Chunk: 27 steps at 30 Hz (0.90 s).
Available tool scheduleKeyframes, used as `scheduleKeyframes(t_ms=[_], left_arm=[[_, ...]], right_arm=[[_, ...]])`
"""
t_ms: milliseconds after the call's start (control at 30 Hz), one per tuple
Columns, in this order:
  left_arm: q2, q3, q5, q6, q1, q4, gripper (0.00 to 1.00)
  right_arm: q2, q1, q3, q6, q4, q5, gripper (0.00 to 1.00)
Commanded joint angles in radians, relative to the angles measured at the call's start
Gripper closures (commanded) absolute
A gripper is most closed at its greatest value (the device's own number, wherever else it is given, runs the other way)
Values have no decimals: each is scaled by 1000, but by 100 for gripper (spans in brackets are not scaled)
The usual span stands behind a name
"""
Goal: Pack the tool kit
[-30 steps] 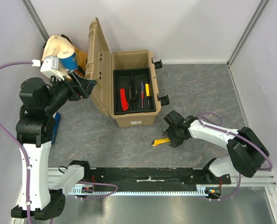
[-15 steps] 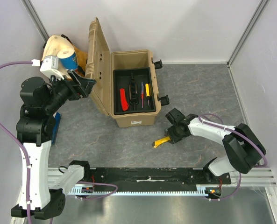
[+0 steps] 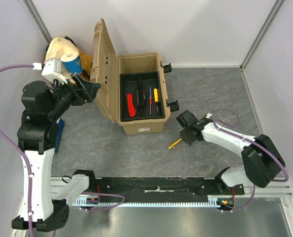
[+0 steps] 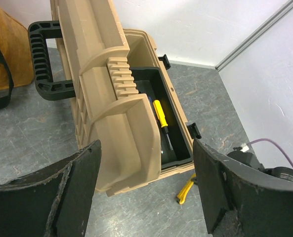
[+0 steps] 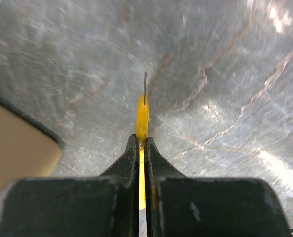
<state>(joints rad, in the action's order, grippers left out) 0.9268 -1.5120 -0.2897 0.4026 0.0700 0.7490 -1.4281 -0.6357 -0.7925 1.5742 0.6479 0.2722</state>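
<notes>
The tan toolbox (image 3: 141,127) stands open at the back, its lid (image 3: 103,69) upright on the left. Its black tray holds a red knife (image 3: 130,105), a black brush (image 3: 141,96), a red-blue screwdriver (image 3: 149,98) and a yellow-handled screwdriver (image 3: 155,95). My right gripper (image 3: 186,136) is shut on a yellow-handled tool (image 3: 175,143) just off the box's front right corner. In the right wrist view the yellow handle (image 5: 142,118) sticks out past the shut gripper (image 5: 142,140). My left gripper (image 3: 89,89) hangs open beside the lid (image 4: 106,98), holding nothing.
A yellow-cream cloth bag (image 3: 62,49) with a blue object (image 3: 73,63) sits in the back left corner behind the lid. A blue item (image 3: 60,133) lies by the left arm. The lid's black handle (image 4: 42,64) faces left. Walls close both sides and the back.
My right gripper has shut on the yellow-handled tool and shifted it slightly up and right, turning it. The left arm has not moved.
</notes>
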Motion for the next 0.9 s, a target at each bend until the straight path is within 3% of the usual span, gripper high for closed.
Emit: scheduleKeyframes(t_ms=[0, 500, 667, 867], left_arm=[[4, -37, 6, -19, 2, -20, 20], [6, -36, 0, -11, 2, -20, 20], [7, -36, -3, -13, 2, -22, 20], [7, -34, -5, -8, 2, -20, 20]], right_arm=[[60, 13, -63, -134, 68, 226, 100], [159, 16, -287, -425, 101, 392, 100], [170, 16, -407, -563, 52, 345, 100], [120, 14, -571, -750, -155, 129, 100]])
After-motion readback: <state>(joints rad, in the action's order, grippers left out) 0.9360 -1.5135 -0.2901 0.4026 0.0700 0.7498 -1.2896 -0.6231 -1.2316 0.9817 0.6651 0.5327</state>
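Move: The black tray in the open tool box, where the yellow knife in the right hand is headed, lies about 20 cm ahead, 21 cm left and 6 cm higher. From that hand, the yellow screwdriver in the tray is some 18 cm ahead and 14 cm left; the box's near latch is 14 cm ahead and 6 cm left. For the left hand, the tray is roughly 18 cm ahead, 16 cm right and 34 cm below. Still pinching the yellow knife, the right hand climbs some 20 cm and forward beside the box, tipping up. ##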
